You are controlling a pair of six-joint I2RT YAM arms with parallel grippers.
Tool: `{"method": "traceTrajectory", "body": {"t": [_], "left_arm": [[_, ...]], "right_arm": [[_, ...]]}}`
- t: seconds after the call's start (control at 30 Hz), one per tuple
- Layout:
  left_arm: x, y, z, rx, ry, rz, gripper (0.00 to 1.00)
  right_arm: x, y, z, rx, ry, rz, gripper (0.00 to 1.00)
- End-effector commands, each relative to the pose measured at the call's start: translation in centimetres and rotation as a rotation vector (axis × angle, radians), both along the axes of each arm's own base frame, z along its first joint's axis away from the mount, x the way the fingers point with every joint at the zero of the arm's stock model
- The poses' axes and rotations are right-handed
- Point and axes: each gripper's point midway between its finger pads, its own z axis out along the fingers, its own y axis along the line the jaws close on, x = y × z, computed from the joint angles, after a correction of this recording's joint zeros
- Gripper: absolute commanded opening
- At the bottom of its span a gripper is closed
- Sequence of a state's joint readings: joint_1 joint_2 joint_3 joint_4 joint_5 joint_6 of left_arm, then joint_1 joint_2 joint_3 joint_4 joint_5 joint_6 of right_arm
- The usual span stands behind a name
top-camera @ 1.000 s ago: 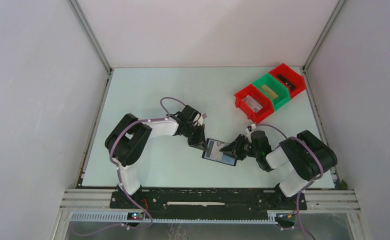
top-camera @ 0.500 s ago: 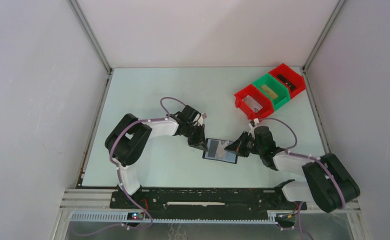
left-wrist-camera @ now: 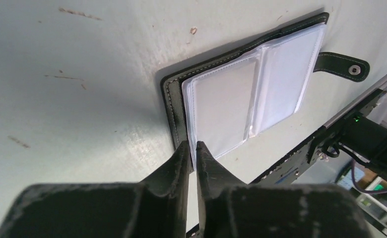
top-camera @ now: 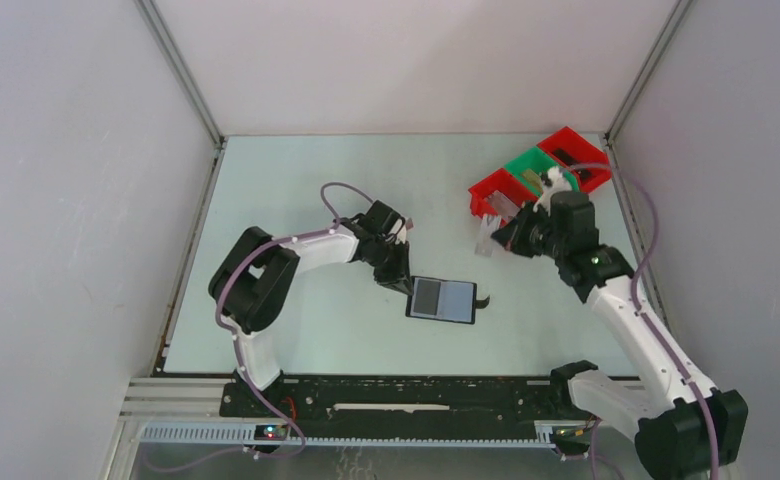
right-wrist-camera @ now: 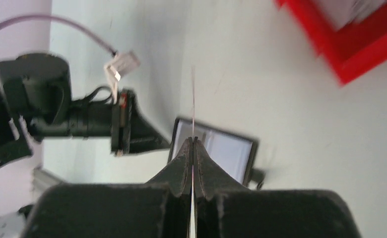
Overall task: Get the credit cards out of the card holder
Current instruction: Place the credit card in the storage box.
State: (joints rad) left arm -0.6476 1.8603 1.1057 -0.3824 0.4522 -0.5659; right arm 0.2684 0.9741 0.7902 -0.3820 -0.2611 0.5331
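Note:
The card holder (top-camera: 442, 299) lies open on the table, grey-blue panels up and strap tab at its right. In the left wrist view its clear sleeves (left-wrist-camera: 251, 94) show pale and flat. My left gripper (top-camera: 404, 280) is starting to open at the holder's left edge (left-wrist-camera: 192, 147). My right gripper (top-camera: 498, 238) is raised near the nearest red bin and shut on a credit card (top-camera: 484, 238). In the right wrist view that card shows edge-on as a thin line (right-wrist-camera: 193, 99) rising from the fingertips, with the holder (right-wrist-camera: 226, 148) far below.
A row of bins stands at the back right: a red bin (top-camera: 501, 192) with a pale item inside, a green bin (top-camera: 538, 170) and a far red bin (top-camera: 574, 152). The enclosure walls rise at the left, right and back.
My right gripper has pulled away from the holder's right edge and risen to the back right toward the red bin, carrying a card. The left gripper has stayed at the holder.

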Motion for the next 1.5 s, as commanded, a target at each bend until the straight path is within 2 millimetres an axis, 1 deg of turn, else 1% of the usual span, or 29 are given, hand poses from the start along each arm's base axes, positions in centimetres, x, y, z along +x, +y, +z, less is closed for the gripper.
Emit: {"method": "traceTrajectory", "body": {"t": [0.0, 0.07, 0.17, 0.23, 0.27, 0.3, 0.33, 0.37, 0.47, 0.57, 0.77, 0.87, 0.9, 1.07, 1.2, 1.27, 1.3, 1.37, 1.43, 1.47], "left_arm": [[2.0, 0.0, 4.8, -0.002, -0.137, -0.015, 0.18], [2.3, 0.2, 6.4, -0.005, -0.175, -0.011, 0.24], [2.4, 0.7, 8.1, -0.001, -0.214, -0.004, 0.32], [2.4, 0.9, 9.0, -0.002, -0.237, -0.004, 0.35], [2.3, 1.0, 9.5, -0.006, -0.246, -0.006, 0.35], [2.2, 1.1, 10.1, -0.014, -0.257, -0.009, 0.35], [2.1, 1.1, 10.6, -0.025, -0.268, -0.013, 0.35], [2.0, 1.1, 11.2, -0.034, -0.277, -0.014, 0.35], [1.9, 1.4, 12.9, -0.057, -0.317, -0.011, 0.35], [1.5, 1.4, 14.0, -0.082, -0.341, -0.028, 0.35], [0.8, 1.3, 14.6, -0.110, -0.353, -0.073, 0.35], [0.7, 1.3, 14.8, -0.118, -0.357, -0.084, 0.34], [0.6, 1.3, 14.8, -0.121, -0.356, -0.087, 0.34], [0.1, 1.4, 14.5, -0.124, -0.349, -0.101, 0.33], [-0.1, 1.4, 14.2, -0.126, -0.340, -0.108, 0.33], [-0.2, 1.4, 14.1, -0.129, -0.335, -0.109, 0.33], [-0.2, 1.3, 14.2, -0.131, -0.335, -0.110, 0.33], [-0.2, 1.3, 14.2, -0.133, -0.333, -0.110, 0.33], [-0.2, 1.2, 14.3, -0.135, -0.331, -0.107, 0.34], [-0.2, 1.2, 14.4, -0.137, -0.333, -0.107, 0.34]], "right_arm": [[3.7, -4.6, 4.2, -0.314, -0.113, -0.055, 0.00], [6.0, -6.0, 5.9, -0.409, -0.148, -0.071, 0.00], [9.4, -8.6, 6.9, -0.537, -0.161, -0.090, 0.00], [11.6, -10.0, 7.2, -0.589, -0.171, -0.088, 0.00], [12.9, -10.5, 6.5, -0.610, -0.160, -0.067, 0.00], [14.0, -11.0, 6.4, -0.618, -0.155, -0.056, 0.00], [14.9, -11.3, 6.3, -0.618, -0.149, -0.033, 0.00], [15.5, -11.7, 5.8, -0.619, -0.126, -0.004, 0.00], [17.4, -11.5, 4.9, -0.624, -0.122, 0.114, 0.00], [18.2, -10.4, 3.4, -0.634, -0.144, 0.257, 0.00], [18.8, -8.1, 0.1, -0.571, -0.127, 0.464, 0.00], [19.3, -7.9, -1.9, -0.552, -0.077, 0.496, 0.00], [19.2, -7.8, -3.0, -0.537, -0.049, 0.514, 0.00], [18.5, -7.5, -6.0, -0.509, 0.026, 0.587, 0.00], [18.2, -7.4, -7.8, -0.496, 0.077, 0.630, 0.00], [18.6, -7.5, -8.3, -0.498, 0.081, 0.620, 0.00], [19.0, -7.7, -8.3, -0.503, 0.085, 0.594, 0.03], [19.9, -8.1, -8.2, -0.519, 0.077, 0.540, 0.15], [20.6, -8.6, -7.5, -0.544, 0.062, 0.490, 0.25], [20.9, -8.9, -7.2, -0.559, 0.051, 0.468, 0.33]]}}
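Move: The credit card already pinched in the right fingers is bound for the near red storage box, its middle about 18 cm ahead, 8 cm to the right and 15 cm below. The green box adjoins it, 7 cm farther out and 9 cm farther right. The open card holder lies some 6 cm back from the right hand, 10 cm to its left and 17 cm below. From the left hand the red box is roughly 23 cm ahead and 25 cm right, about level. The credit card, kept pinched, goes forward and right with the right hand, arching up about 8 cm, then down over the red box; the hand ends some 18 cm farther out and 10 cm lower, fingers turned steeper down, and they open partway only at the very end to let go. The left hand comes free of the holder's left edge, rises 12 cm and opens to a third. ##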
